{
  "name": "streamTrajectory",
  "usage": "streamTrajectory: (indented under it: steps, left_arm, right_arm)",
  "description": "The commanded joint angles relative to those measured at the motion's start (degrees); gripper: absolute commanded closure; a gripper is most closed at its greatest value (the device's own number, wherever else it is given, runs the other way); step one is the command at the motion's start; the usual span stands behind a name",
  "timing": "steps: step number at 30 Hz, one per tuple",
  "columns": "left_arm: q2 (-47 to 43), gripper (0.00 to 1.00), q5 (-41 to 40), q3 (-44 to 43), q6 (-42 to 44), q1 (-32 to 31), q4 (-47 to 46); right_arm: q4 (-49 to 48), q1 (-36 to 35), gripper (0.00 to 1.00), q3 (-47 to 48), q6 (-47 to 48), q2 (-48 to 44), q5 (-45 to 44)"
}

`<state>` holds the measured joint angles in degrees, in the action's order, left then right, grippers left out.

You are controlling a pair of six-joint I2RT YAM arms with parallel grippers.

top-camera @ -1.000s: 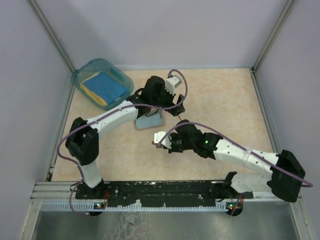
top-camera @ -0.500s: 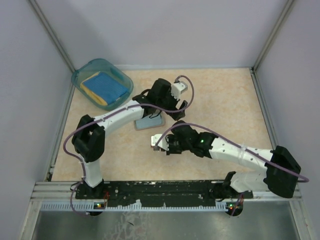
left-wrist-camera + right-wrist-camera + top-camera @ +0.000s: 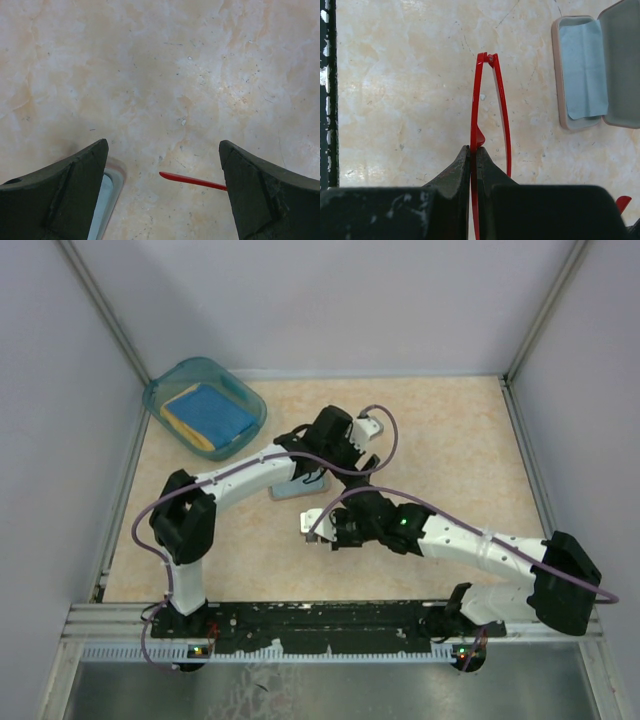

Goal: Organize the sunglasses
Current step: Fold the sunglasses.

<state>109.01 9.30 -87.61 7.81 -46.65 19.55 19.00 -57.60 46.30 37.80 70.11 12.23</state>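
My right gripper is shut on the thin red front frame of the sunglasses, which are seen edge-on above the table with one temple arm angled out to the right. In the top view this gripper sits mid-table. The open pink case lies to the right with a light blue cloth inside. My left gripper is open over bare table; a red temple tip lies between its fingers and the case rim is by the left finger. From above, the left gripper hangs just behind the right one.
A teal bin holding a blue and yellow pad stands at the back left corner. Grey walls enclose the table on three sides. The black rail with both arm bases runs along the near edge. The left arm partly covers the case.
The left arm has moved its open gripper slightly nearer, toward the right gripper. The right gripper holds the sunglasses almost still.
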Motion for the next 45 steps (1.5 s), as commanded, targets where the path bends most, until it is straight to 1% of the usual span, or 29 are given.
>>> streamTrajectory:
  steps: [1,17,26,35,45]
  left_arm:
    - [0.55,0.03,0.12,-0.89,2.20,-0.85,2.15]
    - [-4.46,0.04,-2.03,5.74,-0.83,-1.63,5.14]
    - [-9.37,0.04,-0.61,10.14,-3.70,-1.73,4.72]
    - [-12.07,0.05,1.02,13.42,-5.63,-2.35,4.69]
    - [-15.41,0.04,2.91,16.91,-7.59,-2.56,4.15]
  right_arm:
    - [-1.03,-0.67,1.00,3.09,1.00,-0.23,-0.95]
    - [-1.26,-0.67,1.00,2.65,-0.75,-1.28,-6.09]
    - [-1.64,-0.73,1.00,2.21,-1.39,-0.87,-7.55]
    - [-3.40,-0.54,1.00,1.65,-2.42,-0.63,-10.34]
    - [-5.84,1.01,1.00,1.54,-4.03,0.24,-11.35]
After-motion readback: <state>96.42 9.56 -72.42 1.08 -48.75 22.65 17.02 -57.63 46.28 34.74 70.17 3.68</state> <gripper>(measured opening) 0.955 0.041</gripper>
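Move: Behind the left hand lies the still-open temple of the red sunglasses: its middle is about 8 cm back, 1 cm to the right and slightly lower, with its tip close to the open fingers. The lens frame, pinched in the right hand, is some 16 cm back and 4 cm left. The open case lies about 15 cm left, level, 12 cm down. From the right hand that temple is roughly 7 cm ahead, 5 cm right and 2 cm up. Sweeping back about 7 cm and then also left about 4 cm, after a slight dip, the left hand, fingers kept wide open, pushes the open temple in towards the lens frame with its rear finger. The right hand keeps its pinch on the frame, eases some 2.5 cm forward to meet it and turns slightly clockwise. ##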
